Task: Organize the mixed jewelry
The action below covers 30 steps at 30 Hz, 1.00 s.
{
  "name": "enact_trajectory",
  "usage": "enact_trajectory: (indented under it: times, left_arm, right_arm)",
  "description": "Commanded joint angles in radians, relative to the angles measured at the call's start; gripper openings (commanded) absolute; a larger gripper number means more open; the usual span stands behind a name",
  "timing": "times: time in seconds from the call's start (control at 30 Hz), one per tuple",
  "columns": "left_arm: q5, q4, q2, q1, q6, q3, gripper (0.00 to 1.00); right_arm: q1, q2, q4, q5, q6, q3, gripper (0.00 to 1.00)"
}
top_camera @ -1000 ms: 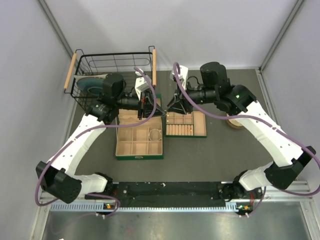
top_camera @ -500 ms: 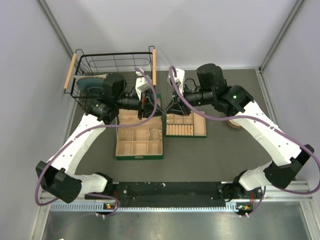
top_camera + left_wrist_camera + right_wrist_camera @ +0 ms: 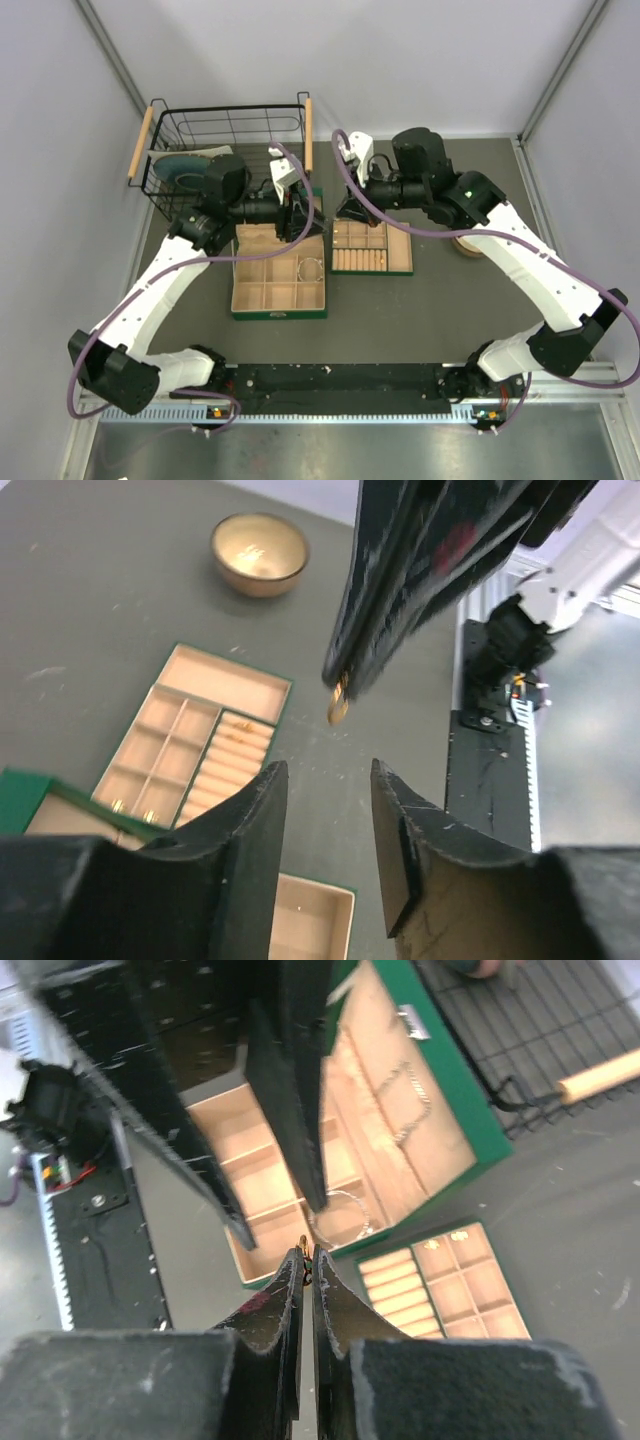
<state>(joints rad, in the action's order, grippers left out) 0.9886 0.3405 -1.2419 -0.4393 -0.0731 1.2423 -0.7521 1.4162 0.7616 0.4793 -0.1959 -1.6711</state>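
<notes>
My right gripper [image 3: 308, 1252] is shut on a tiny gold ring [image 3: 304, 1241], which pokes out at its tips. In the left wrist view the same ring [image 3: 338, 702] hangs from the right gripper's dark fingers [image 3: 400, 590], just ahead of my left gripper [image 3: 328, 775]. The left gripper is open and holds nothing. From above, both grippers meet over the gap between the green box [image 3: 250, 312] and its tray [image 3: 408, 262]. The silver bracelet [image 3: 345, 1212] lies in a compartment of the box. Three small gold pieces [image 3: 447, 1239] sit in the tray.
A round tan bowl [image 3: 259, 552] stands on the dark mat to the right of the tray, partly under the right arm in the top view. A black wire basket [image 3: 225, 125] with wooden handles stands at the back left, holding a bluish dish.
The left gripper's jaws have opened and the right gripper's jaws have closed on the gold ring. The right gripper has drawn slightly away from the left gripper.
</notes>
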Motion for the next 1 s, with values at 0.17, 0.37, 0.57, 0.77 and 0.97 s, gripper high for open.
enact_trajectory:
  times: [0.17, 0.37, 0.57, 0.77, 0.97]
  left_arm:
    - [-0.502, -0.115, 0.213, 0.047, 0.038, -0.104, 0.68]
    - [-0.735, -0.049, 0.242, 0.065, 0.056, -0.069, 0.68]
    - [-0.815, 0.002, 0.257, 0.071, 0.061, -0.073, 0.67]
    - [-0.834, 0.006, 0.266, 0.076, 0.062, -0.086, 0.67]
    - [-0.844, 0.003, 0.272, 0.076, 0.067, -0.107, 0.66]
  right_arm:
    - [-0.023, 0.012, -0.198, -0.539, 0.248, 0.115, 0.00]
    - [-0.058, 0.084, -0.245, -0.804, 0.469, 0.292, 0.00]
    - [-0.067, 0.177, -0.278, -0.897, 0.587, 0.341, 0.00]
    - [-0.067, 0.283, -0.281, -0.915, 0.670, 0.341, 0.00]
    - [-0.067, 0.335, -0.272, -0.920, 0.720, 0.355, 0.00]
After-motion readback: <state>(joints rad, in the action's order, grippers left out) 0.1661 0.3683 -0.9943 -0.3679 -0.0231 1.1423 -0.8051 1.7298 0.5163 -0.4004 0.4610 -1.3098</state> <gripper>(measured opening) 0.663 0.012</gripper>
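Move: The right hand already holds the gold ring; the middle of the ring rolls in the small tray lies about 10 cm ahead, 6 cm to its right and 30 cm below. The placed rings sit some 4 cm right of there; the earrings lie 16 cm ahead and 1 cm right of the hand, the bracelet 7 cm ahead and 5 cm left, both as low. From the left hand the rolls are roughly 11 cm ahead, 8 cm right, 29 cm below. The right lowers the ring about 23 cm and forward, turning clockwise, towards the rolls; the left retreats leftward. ##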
